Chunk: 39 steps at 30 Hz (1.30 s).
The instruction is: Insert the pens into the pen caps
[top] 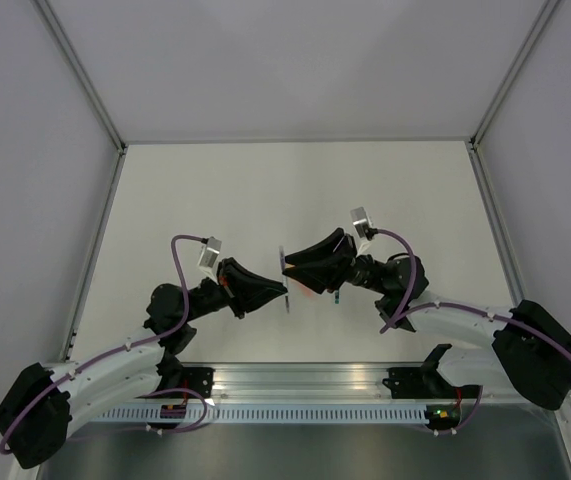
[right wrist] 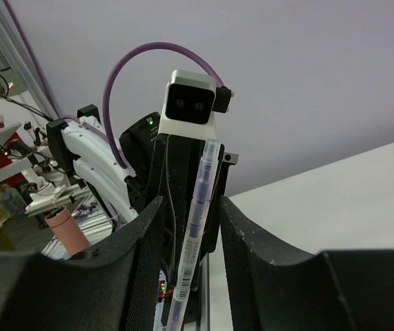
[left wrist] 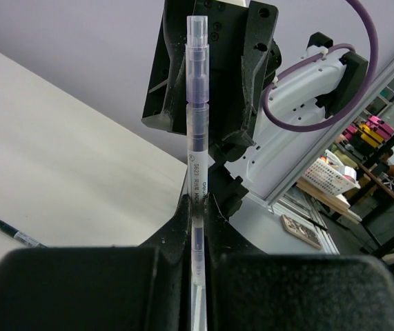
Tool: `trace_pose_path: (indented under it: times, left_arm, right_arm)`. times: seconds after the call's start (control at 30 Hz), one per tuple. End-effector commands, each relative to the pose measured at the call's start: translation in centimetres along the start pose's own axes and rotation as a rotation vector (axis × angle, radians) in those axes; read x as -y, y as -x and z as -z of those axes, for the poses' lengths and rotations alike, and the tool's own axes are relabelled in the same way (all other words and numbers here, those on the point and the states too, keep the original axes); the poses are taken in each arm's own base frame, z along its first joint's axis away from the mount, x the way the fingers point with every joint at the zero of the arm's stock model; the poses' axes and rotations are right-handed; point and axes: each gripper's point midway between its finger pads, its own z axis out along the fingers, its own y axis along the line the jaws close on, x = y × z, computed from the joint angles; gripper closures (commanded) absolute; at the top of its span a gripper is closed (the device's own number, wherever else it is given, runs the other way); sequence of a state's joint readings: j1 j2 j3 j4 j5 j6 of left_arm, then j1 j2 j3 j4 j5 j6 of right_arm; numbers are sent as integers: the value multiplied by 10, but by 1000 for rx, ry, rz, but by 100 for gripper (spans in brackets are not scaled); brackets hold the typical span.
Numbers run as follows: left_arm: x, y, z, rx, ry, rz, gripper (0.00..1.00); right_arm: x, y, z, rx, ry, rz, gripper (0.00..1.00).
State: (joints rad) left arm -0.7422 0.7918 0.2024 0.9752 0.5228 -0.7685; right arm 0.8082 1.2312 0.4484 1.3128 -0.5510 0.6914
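My left gripper (left wrist: 200,207) is shut on the thin silver-grey pen (left wrist: 195,138), which sticks out past its fingertips toward the right gripper (left wrist: 210,69). A translucent grey cap (left wrist: 196,41) sits on the pen's far end. In the right wrist view the same pen (right wrist: 195,227) runs between the fingers of my right gripper (right wrist: 190,214), which is open with a gap on both sides and touches nothing. From above, both grippers meet over the table's middle at the pen (top: 285,278). A dark pen with green (left wrist: 3,226) lies on the table.
An orange-pink marker (top: 305,292) shows on the table under the right gripper, partly hidden by it. The cell's side walls and metal frame posts (top: 85,80) bound the white table. The arm bases stand on the rail (top: 295,385) at the near edge.
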Motion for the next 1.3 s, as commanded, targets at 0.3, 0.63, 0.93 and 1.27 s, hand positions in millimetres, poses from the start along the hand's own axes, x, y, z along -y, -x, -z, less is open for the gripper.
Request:
trace_pose_path:
  times: [0.3,0.63,0.93,1.27]
  left_arm:
    - [3,14,-2,41,4,-69,98]
    - [7,23,4,65,30,-111,98]
    - [6,18,4,19,48,-86,79]
    - [3,5,17,-65,107,-81,24]
  right_arm:
    - [-13,-12,-21,-83,87,2,58]
    - [-15,-25,-27,-127,92,-2,69]
    - [-11,-16,-26,-79,37,21,100]
    - [5,-1,-16,-64,-109,122,100]
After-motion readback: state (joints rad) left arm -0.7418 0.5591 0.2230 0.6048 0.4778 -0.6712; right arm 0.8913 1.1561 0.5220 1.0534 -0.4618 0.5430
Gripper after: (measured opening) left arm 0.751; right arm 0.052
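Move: The capped pen stands almost upright in the left gripper's shut fingers, its middle some 2 cm above them and 1 cm ahead. From the half-open right gripper its middle lies about 2 cm to the left, 1 cm back and 3 cm below. Far beneath on the table, roughly 30 cm under the right gripper, lie the pink marker, about 23 cm ahead and 3 cm to the right, and the green pen, some 19 cm ahead and 12 cm to the right. Bring the right gripper about 3 cm left, easing down 2 cm and slightly back, until its fingers straddle the pen above the left fingers, and pinch it near the middle. Hold the pen with the left gripper, shifting it about 1 cm left, then open those fingers wide and sink nearly 2 cm. Keep the right grip shut and lift the pen up and to the right, away from the left gripper. ##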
